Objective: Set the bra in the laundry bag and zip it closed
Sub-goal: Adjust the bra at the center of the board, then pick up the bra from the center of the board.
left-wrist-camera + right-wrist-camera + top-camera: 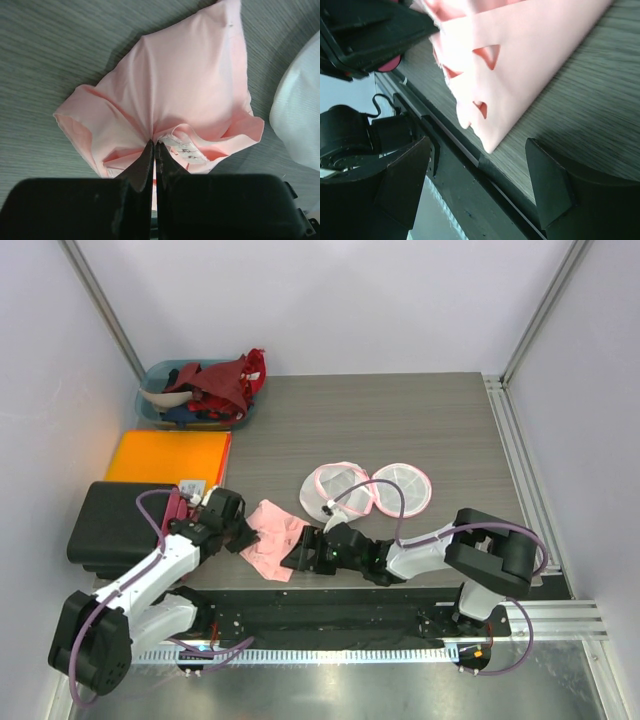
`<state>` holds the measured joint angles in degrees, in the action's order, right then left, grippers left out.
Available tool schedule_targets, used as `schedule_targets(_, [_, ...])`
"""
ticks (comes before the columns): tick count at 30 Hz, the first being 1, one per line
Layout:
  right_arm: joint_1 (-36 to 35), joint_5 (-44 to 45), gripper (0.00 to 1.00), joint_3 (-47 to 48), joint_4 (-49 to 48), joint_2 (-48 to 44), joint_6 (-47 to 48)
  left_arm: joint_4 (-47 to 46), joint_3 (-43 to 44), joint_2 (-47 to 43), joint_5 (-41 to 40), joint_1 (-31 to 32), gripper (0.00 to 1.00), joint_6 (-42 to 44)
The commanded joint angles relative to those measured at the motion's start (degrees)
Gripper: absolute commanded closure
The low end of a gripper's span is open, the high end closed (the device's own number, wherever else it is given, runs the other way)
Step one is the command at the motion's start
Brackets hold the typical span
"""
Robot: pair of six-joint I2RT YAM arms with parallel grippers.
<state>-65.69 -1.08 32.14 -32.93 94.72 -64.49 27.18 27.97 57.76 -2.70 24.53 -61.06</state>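
Observation:
The pink bra (pixel 272 537) lies crumpled on the wooden table near its front edge. My left gripper (pixel 243 530) is shut on the bra's left edge; in the left wrist view the fingers (pixel 155 145) pinch a fold of the bra (pixel 185 90) by its label. My right gripper (pixel 295 555) stands open just right of the bra, nothing between its fingers (pixel 479 142), with the bra's corner (pixel 520 60) just ahead of it. The laundry bag (pixel 335 490) lies unzipped behind, its two white mesh halves with pink trim spread side by side. Its white mesh (pixel 300 115) shows at the right of the left wrist view.
A teal bin (pixel 160 375) of clothes stands at the back left. An orange folder (pixel 170 455) and a black box (pixel 110 525) lie left of the left arm. The table's front edge and black rail (pixel 485 200) run just below the right gripper.

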Motion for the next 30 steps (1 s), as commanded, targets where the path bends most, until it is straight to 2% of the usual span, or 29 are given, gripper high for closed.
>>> schedule_targets(1, [-0.2,8.5,0.17,-2.3,4.2,-3.8,-3.4,-0.8,-2.8,-3.4,0.1,0.8,1.0,-7.4])
schedule_targets(9, [-1.5,13.3,0.2,1.7,3.1,2.1,-6.5,0.5,-4.6,-6.7,-0.1,1.0,1.0,-11.0])
schedule_targets(13, [-3.5,18.0,0.21,5.5,5.9,5.6,-8.8,0.5,-4.9,-6.3,-0.4,1.1,1.0,-11.6])
schedule_targets(17, [-4.4,20.2,0.25,7.4,3.2,9.3,-10.5,0.8,-4.6,-6.3,-0.6,1.1,1.0,-11.3])
schedule_targets(28, [-5.7,24.8,0.55,4.7,-8.8,12.9,-7.5,1.5,-4.1,-5.6,-1.0,1.1,1.0,-10.3])
schedule_targets(29, [-5.7,25.0,0.62,4.3,-10.1,13.1,-6.7,1.5,-4.1,-5.7,-1.0,1.1,1.0,-10.2])
schedule_targets(30, [-5.7,25.2,0.66,3.8,-11.9,13.4,-6.2,1.4,-4.1,-5.8,-1.0,1.1,1.0,-10.3])
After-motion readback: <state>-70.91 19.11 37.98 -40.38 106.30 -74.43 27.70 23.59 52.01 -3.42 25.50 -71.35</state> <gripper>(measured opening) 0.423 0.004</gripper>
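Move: The bra lies roughly 6 cm ahead of the right hand and 5 cm to its left, a couple of centimetres lower. From the same hand, the laundry bag is about 17 cm ahead and 10 cm right, with its round flap as far ahead but 24 cm right. The left hand already has the bra pinched; the bra's middle is about 5 cm to its right, level fore and aft, some 2 cm below. Right hand moves about 5 cm forward-left, fingers half closing around the bra's near end; left keeps its pinch. ##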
